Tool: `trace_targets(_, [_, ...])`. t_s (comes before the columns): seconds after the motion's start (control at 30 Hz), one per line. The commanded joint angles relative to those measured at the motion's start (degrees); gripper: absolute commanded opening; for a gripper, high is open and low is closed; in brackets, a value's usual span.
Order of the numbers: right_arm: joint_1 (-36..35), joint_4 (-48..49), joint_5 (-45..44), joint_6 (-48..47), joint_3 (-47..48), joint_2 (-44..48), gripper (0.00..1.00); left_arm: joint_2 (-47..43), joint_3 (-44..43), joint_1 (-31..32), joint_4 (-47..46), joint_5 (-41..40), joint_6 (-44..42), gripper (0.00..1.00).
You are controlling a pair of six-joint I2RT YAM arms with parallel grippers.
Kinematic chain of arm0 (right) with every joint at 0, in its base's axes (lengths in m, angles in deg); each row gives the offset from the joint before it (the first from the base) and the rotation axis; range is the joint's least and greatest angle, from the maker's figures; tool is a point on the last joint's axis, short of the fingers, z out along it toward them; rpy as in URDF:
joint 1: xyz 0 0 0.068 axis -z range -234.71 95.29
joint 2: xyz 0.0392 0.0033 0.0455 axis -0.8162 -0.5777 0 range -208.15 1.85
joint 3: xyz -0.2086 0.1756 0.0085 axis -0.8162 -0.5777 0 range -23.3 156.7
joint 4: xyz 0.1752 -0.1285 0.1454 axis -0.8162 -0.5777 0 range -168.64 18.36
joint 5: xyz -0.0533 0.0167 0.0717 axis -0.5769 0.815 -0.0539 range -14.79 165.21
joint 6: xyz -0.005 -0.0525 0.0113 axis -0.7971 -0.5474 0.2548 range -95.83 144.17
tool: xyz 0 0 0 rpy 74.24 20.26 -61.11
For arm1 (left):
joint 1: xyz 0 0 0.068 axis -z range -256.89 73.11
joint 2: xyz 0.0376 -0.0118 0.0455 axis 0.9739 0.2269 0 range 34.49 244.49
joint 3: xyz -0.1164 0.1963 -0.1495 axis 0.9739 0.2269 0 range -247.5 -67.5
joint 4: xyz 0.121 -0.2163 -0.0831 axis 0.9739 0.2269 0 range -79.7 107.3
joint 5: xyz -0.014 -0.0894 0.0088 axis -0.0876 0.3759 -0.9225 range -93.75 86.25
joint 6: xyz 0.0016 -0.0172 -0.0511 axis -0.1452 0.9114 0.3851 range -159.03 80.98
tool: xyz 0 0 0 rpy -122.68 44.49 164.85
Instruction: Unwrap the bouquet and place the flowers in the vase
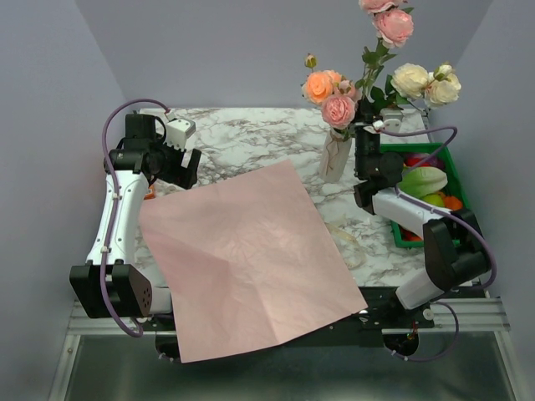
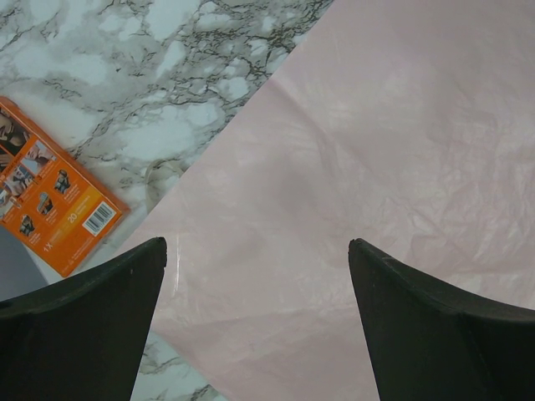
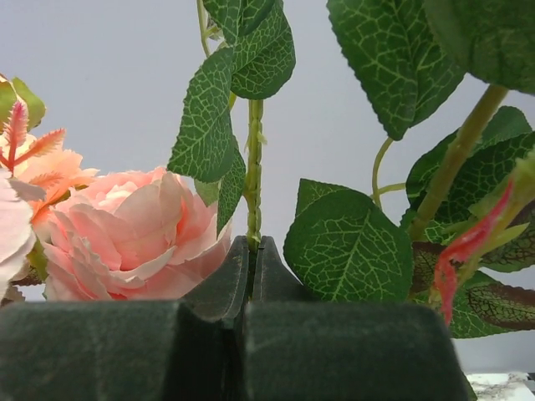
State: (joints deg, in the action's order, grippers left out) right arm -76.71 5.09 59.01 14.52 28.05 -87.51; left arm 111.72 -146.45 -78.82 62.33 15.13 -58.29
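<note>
The bouquet's pink paper (image 1: 242,259) lies unfolded flat on the marble table. The cream vase (image 1: 335,157) stands upright at the back, with a peach rose (image 1: 319,85) and a pink rose (image 1: 338,109) of the flowers above its mouth. My right gripper (image 1: 365,132) is beside the vase, shut on a thin green stem (image 3: 254,167) that rises to a tall pink rose (image 1: 394,25). Cream roses (image 1: 411,79) hang to its right. The stem's lower end is hidden. My left gripper (image 1: 185,167) hovers open over the paper's (image 2: 376,167) left corner, with nothing between its fingers (image 2: 125,284).
A green crate (image 1: 458,175) of vegetables (image 1: 424,180) stands at the right edge behind my right arm. An orange box (image 2: 50,188) lies on the marble by the left arm. A beige ribbon (image 1: 347,238) loops on the table right of the paper.
</note>
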Motion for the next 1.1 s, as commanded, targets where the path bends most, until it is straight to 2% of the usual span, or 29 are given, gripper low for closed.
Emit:
trace_targets(0.0, [0.29,19.51,-0.49,1.3,-2.83,0.33,0.01,-1.29,0.12,-0.44,-0.09,1.96,-0.33,0.99])
trace_targets(0.17, [-0.5,19.42,1.17,-0.54,-6.78,1.21,0.01,-1.38,0.21,-0.35,-0.35,2.4,0.19,0.99])
trace_targets(0.23, [-0.85,19.42,1.44,-1.25,-8.72,1.99,0.07,-1.47,0.21,-0.44,-0.44,2.66,0.37,0.99])
trace_targets(0.27, [-0.94,19.42,1.62,-1.34,-9.42,2.26,0.18,-1.56,0.12,-0.44,-0.61,2.83,0.63,0.99])
trace_targets(0.33, [-1.2,17.68,2.49,-1.69,-10.92,3.92,0.31,-1.47,-0.14,-0.35,-0.79,3.36,0.9,0.99])
trace_targets(0.37, [-1.38,15.93,2.76,-1.86,-11.18,4.63,0.43,-1.47,-0.32,-0.35,-0.88,3.54,1.25,0.99])
trace_targets(0.43, [-1.73,9.16,3.37,-1.34,-11.8,6.82,0.54,-1.64,-0.49,-0.35,-1.14,4.06,1.95,0.99])
trace_targets(0.47, [-1.64,7.23,3.64,-0.29,-12.41,9.18,0.64,-1.65,-0.58,-0.26,-1.23,4.24,2.13,0.99])
trace_targets(0.53, [-1.64,1.51,5.12,0.86,-13.55,11.3,0.7,-1.82,-0.67,-0.35,-1.32,4.94,2.74,0.99])
trace_targets(0.57, [-1.73,-0.51,5.48,1.73,-13.73,12.71,0.76,-2.0,-0.58,-0.35,-1.58,5.12,2.92,0.99])
trace_targets(0.67, [-1.73,-9.73,7.94,3.93,-13.3,16.84,0.83,-2.17,-0.32,-0.26,-1.93,5.56,3.62,0.99])
trace_targets(0.83, [-1.91,-27.84,10.4,7.27,-10.66,22.29,0.86,-2.88,-0.32,-0.26,-2.28,6.0,4.85,0.99])
trace_targets(0.97, [-3.48,-37.95,9.09,7.89,-9.34,25.37,0.86,-4.02,-0.32,-0.17,-2.64,5.91,5.47,0.99])
trace_targets(1.03, [-4.28,-47.07,8.74,8.94,-6.98,26.34,0.87,-4.28,-0.41,-0.09,-2.81,5.39,5.82,0.99])
trace_targets(1.07, [-5.76,-50.68,7.17,9.38,-5.84,26.69,0.91,-4.37,-0.49,-0.17,-2.99,5.12,6.08,0.99])
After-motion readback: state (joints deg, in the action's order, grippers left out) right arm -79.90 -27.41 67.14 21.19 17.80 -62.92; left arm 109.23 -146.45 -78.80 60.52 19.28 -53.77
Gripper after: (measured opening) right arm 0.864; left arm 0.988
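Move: The right fingers are shut on the stem of the last pink roses. The vase's middle lies about 9 cm ahead of them, 4 cm left and 26 cm below. A set pink rose stands some 4 cm ahead and 8 cm left, the white roses roughly 6 cm ahead, 14 cm right and slightly higher. From the idle left hand the vase is about 17 cm ahead, 45 cm right and 10 cm lower. Still pinching the pink roses' stem, the right hand sinks about 7 cm towards the vase, its fingers starting to open on the way down, and lets go. Wide open, it backs off some 6 cm while climbing as much, then sinks again and drifts left, tipping fingers down and turning counter-clockwise. The open left hand eases up and right over the paper. ##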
